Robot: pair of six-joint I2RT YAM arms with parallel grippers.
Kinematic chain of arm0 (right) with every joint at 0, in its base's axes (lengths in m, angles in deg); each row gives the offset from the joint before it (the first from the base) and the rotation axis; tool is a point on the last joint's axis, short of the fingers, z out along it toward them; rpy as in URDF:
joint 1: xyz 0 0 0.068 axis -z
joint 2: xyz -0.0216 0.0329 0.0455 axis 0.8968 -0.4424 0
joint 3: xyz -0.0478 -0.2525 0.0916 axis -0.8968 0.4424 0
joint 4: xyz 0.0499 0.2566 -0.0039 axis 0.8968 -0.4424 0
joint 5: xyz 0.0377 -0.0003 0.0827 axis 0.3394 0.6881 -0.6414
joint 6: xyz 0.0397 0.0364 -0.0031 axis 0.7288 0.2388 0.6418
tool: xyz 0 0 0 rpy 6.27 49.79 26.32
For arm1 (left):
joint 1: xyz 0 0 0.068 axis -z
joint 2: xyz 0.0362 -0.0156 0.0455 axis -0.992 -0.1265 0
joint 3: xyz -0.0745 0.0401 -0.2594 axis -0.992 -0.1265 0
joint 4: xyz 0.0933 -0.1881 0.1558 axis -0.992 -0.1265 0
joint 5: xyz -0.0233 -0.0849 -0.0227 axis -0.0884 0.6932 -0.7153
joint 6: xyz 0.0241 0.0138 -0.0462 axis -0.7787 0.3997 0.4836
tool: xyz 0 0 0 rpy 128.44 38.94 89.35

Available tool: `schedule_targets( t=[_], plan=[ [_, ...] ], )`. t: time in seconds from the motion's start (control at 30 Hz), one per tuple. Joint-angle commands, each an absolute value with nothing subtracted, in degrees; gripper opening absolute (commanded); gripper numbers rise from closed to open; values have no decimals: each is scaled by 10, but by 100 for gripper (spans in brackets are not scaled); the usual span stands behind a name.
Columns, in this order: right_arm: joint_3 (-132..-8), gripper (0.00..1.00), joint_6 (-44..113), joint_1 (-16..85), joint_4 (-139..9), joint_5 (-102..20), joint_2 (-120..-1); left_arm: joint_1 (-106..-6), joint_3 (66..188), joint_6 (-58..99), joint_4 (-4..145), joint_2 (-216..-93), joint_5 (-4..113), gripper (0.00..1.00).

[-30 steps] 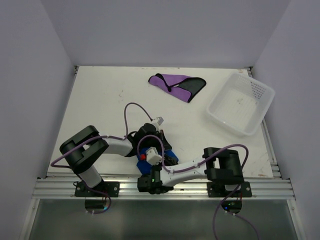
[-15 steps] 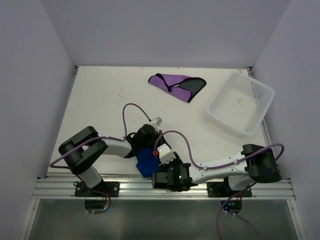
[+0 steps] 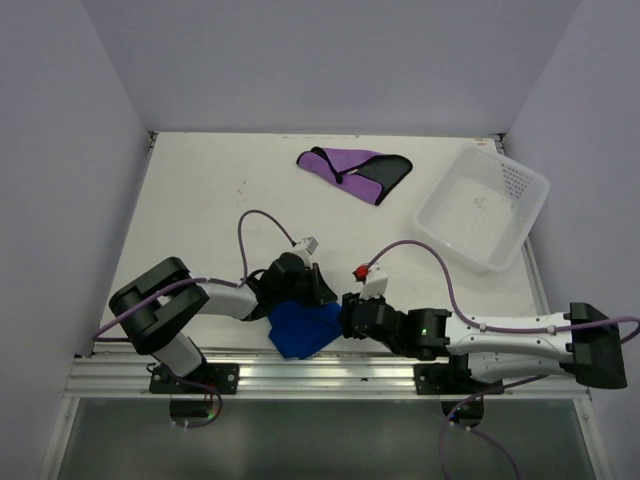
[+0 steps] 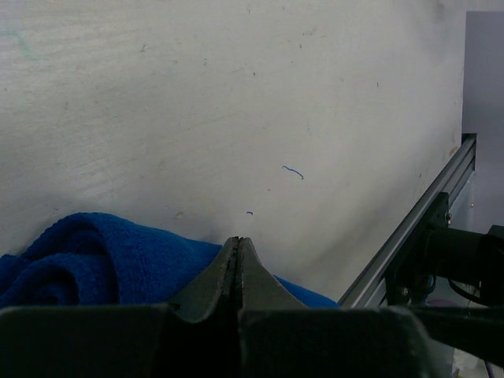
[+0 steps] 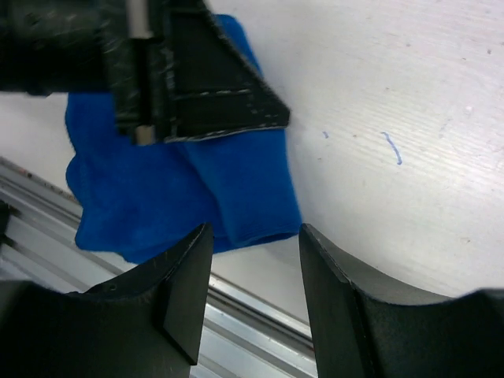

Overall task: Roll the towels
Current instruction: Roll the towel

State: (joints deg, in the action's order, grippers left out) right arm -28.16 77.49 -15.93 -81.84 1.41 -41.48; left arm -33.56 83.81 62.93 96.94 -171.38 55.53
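Observation:
The blue towel (image 3: 303,330) lies bunched and partly folded near the table's front edge, also in the left wrist view (image 4: 79,252) and the right wrist view (image 5: 181,197). My left gripper (image 3: 315,297) rests on its upper edge, and its jaws (image 4: 238,241) are pressed together with nothing visible between them. My right gripper (image 3: 346,318) is at the towel's right side, open (image 5: 253,235), its fingers straddling the towel's near corner without touching it. The purple towel (image 3: 355,170) with a black section lies flat at the far middle of the table.
A white perforated basket (image 3: 482,205) stands at the right back. The aluminium rail (image 3: 330,372) runs along the near edge just below the blue towel, also seen in the right wrist view (image 5: 47,228). The left gripper's finger (image 5: 213,87) lies over the towel.
The right arm has swung out and stretched flat to the right, its gripper coming off the blue towel and opening wider. The towel now shows more. The left gripper stays shut.

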Motion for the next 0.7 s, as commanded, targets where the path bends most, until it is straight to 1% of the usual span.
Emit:
schedule_targets(
  t=[0.0, 0.13, 0.33, 0.67],
  plan=[
    [-236, 52, 791, -101, -723, -81, -369, -334, 810, 618, 918, -1713, 525, 0],
    [-224, 53, 791, -46, -712, -131, -360, -334, 806, 621, 923, -1712, 525, 0],
    [-181, 54, 815, -7, -651, -196, -382, -333, 801, 623, 926, -1711, 525, 0],
    [-153, 54, 820, -7, -558, -229, -477, -332, 797, 621, 917, -1693, 520, 0]
  ],
)
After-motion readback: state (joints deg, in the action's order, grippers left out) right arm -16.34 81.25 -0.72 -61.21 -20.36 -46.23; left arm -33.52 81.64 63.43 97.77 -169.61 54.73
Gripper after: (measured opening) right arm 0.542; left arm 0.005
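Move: The near right end of the blue towel's roll lies about 3 cm ahead of my right hand, 2 cm to its left and some 8 cm below. My left fingertips are at the roll 5 cm farther out and 2 cm left of that end; the flat part of the towel has its middle about 10 cm left of my right hand and 2 cm back. From my left hand, the roll's end is some 5 cm back, 2 cm right and barely lower. I bring my half-open right hand down onto the near right end of the roll: first about 2 cm forward and slightly right, then steadily down some 5 cm, easing a little back and left. I tip its fingers about 15 degrees farther down with a slight roll, keeping them open, while my left hand stays with its shut fingertips against the towel. ##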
